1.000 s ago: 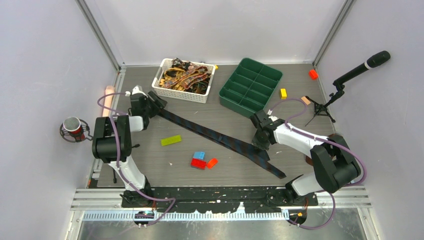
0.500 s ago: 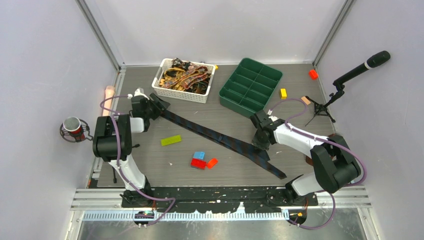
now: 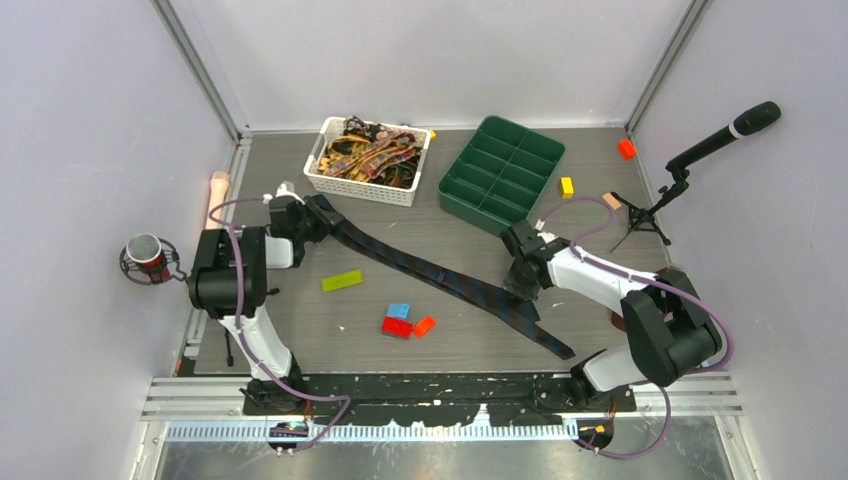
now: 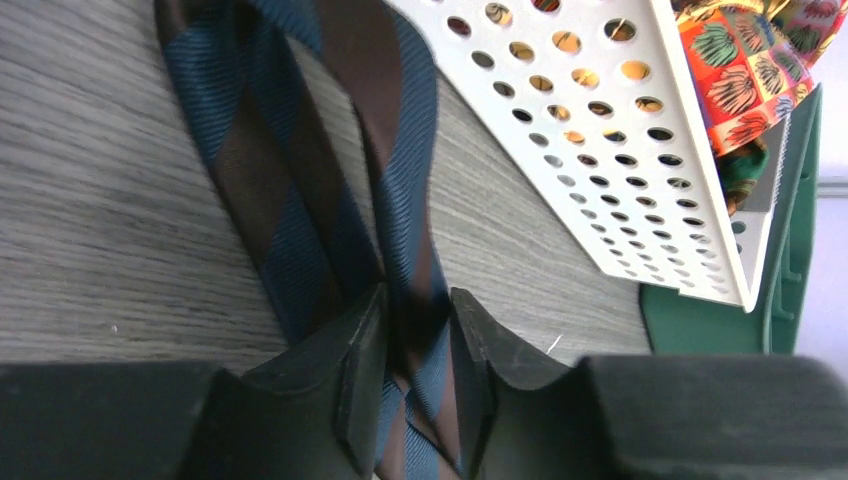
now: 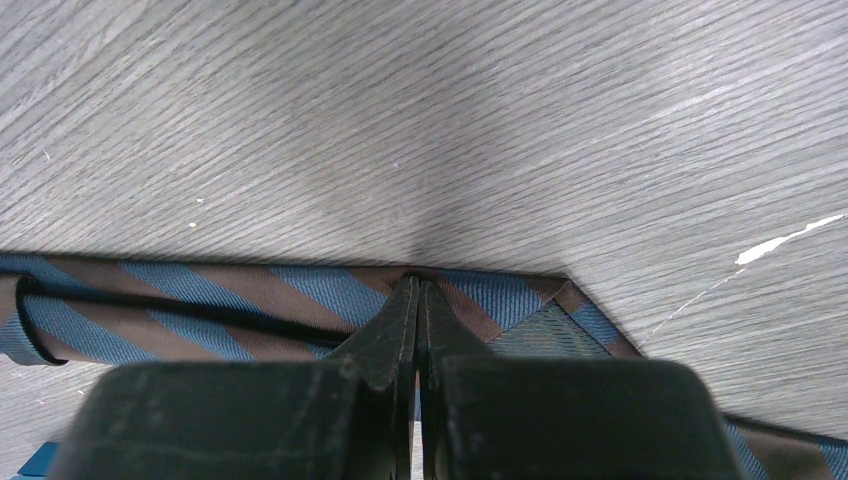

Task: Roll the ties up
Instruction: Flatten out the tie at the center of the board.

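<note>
A navy tie with brown stripes [image 3: 440, 275] lies diagonally across the table, from beside the white basket [image 3: 335, 180] down to the front right. My left gripper [image 3: 316, 214] is at its narrow end; in the left wrist view the gripper [image 4: 415, 335] is closing on a doubled strip of the tie [image 4: 290, 190]. My right gripper [image 3: 521, 284] stands on the wide end. Seen from the right wrist, that gripper [image 5: 416, 290] is shut, its tips resting on the striped fabric [image 5: 250, 300] with nothing between them. More patterned ties [image 3: 368, 155] fill the basket.
A green compartment tray [image 3: 500, 172] stands right of the basket. Loose bricks lie about: lime [image 3: 342, 281], blue [image 3: 398, 311], red [image 3: 397, 327], orange [image 3: 425, 325], yellow [image 3: 567, 186]. A microphone on a tripod [image 3: 690, 160] is at the right wall, another [image 3: 147, 258] at the left.
My left gripper has slid a little right along the table towards the basket and its jaws are closing onto the tie's narrow end. The right arm has stayed put.
</note>
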Robot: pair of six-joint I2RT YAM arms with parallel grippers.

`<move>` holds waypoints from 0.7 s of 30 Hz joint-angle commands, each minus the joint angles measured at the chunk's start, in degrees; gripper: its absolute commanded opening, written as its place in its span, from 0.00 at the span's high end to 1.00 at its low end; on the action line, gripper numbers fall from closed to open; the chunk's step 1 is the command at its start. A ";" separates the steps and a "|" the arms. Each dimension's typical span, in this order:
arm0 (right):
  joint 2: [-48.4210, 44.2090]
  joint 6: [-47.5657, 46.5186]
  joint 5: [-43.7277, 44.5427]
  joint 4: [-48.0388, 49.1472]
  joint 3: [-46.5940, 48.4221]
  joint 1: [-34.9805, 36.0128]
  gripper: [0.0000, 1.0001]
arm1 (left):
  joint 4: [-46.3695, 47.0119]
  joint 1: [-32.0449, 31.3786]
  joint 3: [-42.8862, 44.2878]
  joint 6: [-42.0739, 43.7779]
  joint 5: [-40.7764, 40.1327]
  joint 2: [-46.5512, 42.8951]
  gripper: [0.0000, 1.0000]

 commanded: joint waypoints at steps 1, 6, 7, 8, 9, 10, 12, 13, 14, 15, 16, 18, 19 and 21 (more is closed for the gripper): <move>2.23 0.80 1.73 1.69 -2.73 -0.26 1.00 | 1.35 -0.50 -0.59 -0.52 1.20 0.87 0.79; 2.44 0.76 1.84 1.72 -2.69 -0.27 1.00 | 0.56 -0.26 0.66 -0.36 0.14 0.22 1.00; 2.49 0.72 1.82 1.68 -2.69 -0.26 1.00 | 0.32 0.01 1.00 -0.35 0.00 0.05 1.00; 2.52 0.69 1.84 1.72 -2.69 -0.30 1.00 | 0.22 0.32 1.33 -0.35 -0.06 -0.17 1.00; 2.57 0.72 1.86 1.77 -2.73 -0.34 1.00 | 0.09 0.73 1.70 -0.45 -0.19 -0.28 1.00; 2.57 0.74 1.98 1.72 -2.74 -0.30 1.00 | -0.15 1.24 2.17 -0.52 -0.21 -0.41 1.00; 2.62 0.75 2.03 1.69 -2.78 -0.34 1.00 | -0.54 2.37 3.32 -0.61 -0.17 -0.55 1.00; 2.56 0.80 1.99 1.71 -2.82 -0.34 1.00 | -0.66 2.98 3.84 -0.61 -0.13 -0.56 1.00; 2.59 0.81 2.10 1.66 -2.81 -0.35 1.00 | -0.75 3.60 4.36 -0.61 0.01 -0.48 1.00; 2.62 0.83 2.11 1.67 -2.79 -0.35 1.00 | -0.83 4.21 5.00 -0.61 0.09 -0.35 1.00; 2.62 0.80 2.06 1.70 -2.76 -0.35 1.00 | -0.92 4.71 5.59 -0.69 0.20 -0.25 1.00; 2.60 0.84 2.05 1.69 -2.77 -0.35 1.00 | -0.90 5.76 6.86 -0.82 0.61 0.34 1.00; 2.62 0.84 2.00 1.70 -2.73 -0.35 1.00 | -0.62 6.24 7.37 -1.07 1.08 0.67 1.00; 2.59 0.85 2.11 1.61 -2.74 -0.35 1.00 | 0.46 7.28 8.26 -1.69 1.72 1.81 1.00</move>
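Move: The left end of the tie already runs between my left hand's half-open fingers, at their own height. From there the white basket is about 12 cm ahead and 11 cm to the right, and the yellow-green block some 16 cm back and 5 cm to the right, 3 cm lower. From my right hand, which holds the tie down, that left end lies roughly 20 cm ahead and 45 cm to the left. I shut my left fingers on the tie end, dipping about half a centimetre as they close, then pull it left and forward while lifting, about 5 cm in all, away from my right hand and along the basket's near side. My right hand stays put, fingers still closed and on the tie at the board. ##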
